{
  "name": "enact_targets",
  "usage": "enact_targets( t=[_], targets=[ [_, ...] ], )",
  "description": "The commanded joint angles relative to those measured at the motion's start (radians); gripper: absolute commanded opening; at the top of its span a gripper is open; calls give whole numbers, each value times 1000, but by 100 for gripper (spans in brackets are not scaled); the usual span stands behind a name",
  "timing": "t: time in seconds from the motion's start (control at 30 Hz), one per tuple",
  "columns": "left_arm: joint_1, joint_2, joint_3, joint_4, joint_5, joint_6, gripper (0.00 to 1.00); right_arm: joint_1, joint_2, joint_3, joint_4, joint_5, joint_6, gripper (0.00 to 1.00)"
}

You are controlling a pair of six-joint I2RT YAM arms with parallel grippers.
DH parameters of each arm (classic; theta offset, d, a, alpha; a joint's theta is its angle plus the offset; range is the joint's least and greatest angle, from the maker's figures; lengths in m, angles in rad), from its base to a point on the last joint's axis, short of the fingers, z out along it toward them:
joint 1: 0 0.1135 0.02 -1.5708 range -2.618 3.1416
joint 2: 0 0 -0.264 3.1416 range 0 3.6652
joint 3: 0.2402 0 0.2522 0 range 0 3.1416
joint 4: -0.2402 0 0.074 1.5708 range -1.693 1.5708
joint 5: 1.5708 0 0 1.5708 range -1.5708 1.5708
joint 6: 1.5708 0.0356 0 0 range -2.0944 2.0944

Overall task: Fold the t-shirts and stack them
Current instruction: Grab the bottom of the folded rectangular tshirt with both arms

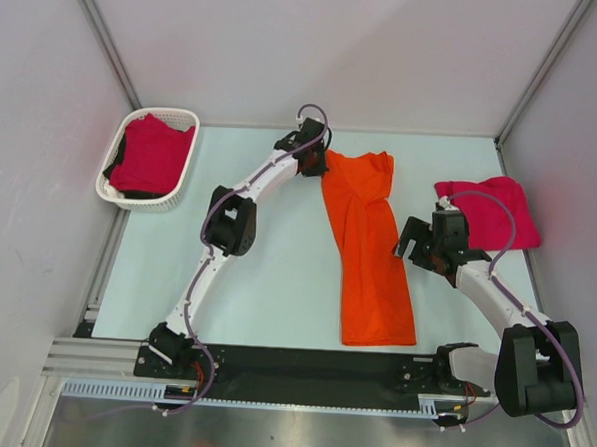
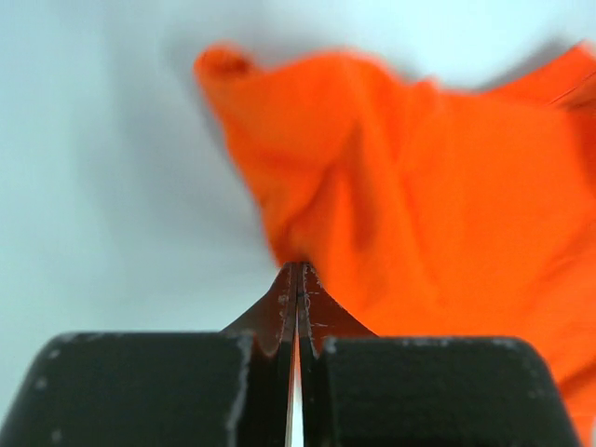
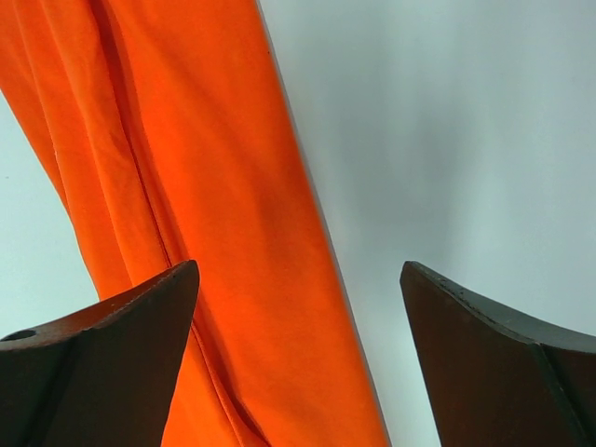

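Note:
An orange t-shirt lies in the middle of the table as a long strip, folded lengthwise. My left gripper sits at its far left corner. In the left wrist view this gripper is shut, and the orange t-shirt bunches in to its tips. My right gripper hovers open at the strip's right edge; in its wrist view the gripper has one finger over the orange t-shirt and the other over bare table. A crimson-pink t-shirt lies at the right.
A white lattice basket at the far left holds another crimson-pink t-shirt over something dark. White walls close in the table on the left, back and right. The arms' black base rail runs along the near edge.

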Motion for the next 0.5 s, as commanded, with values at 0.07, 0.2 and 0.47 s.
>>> enact_targets(
  t=[0.07, 0.2, 0.47],
  targets=[
    [27, -30, -50, 179, 208, -11, 1, 0, -24, 8, 7, -2, -9, 98],
    [26, -321, -485, 357, 244, 9, 17, -1, -119, 20, -48, 26, 3, 100],
    [13, -839, -1171, 552, 391, -60, 59, -40, -279, -6, -140, 42, 54, 99]
  ],
)
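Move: The near left corner of the orange t-shirt's bottom is about 50 cm back and 7 cm to the right of the left hand, nearly level in height; the shirt's far left corner is some 7 cm ahead and 2 cm right of that hand. The bottom's near right corner lies roughly 23 cm back, 1 cm left and 6 cm below the right hand. From the right hand, the folded red shirt sits about 14 cm ahead, 21 cm right and 5 cm lower. After a centimetre's nudge forward and right at the orange shirt's far left edge, the left hand comes free and sweeps back some 12 cm towards the shirt's bottom end, drifting about 3 cm left and lifting at the end while its shut fingers spread past half open and the wrist rolls left side down. The right hand, still wide open and empty by the shirt's right edge, rises about 5 cm with its fingers tipping slightly up. ##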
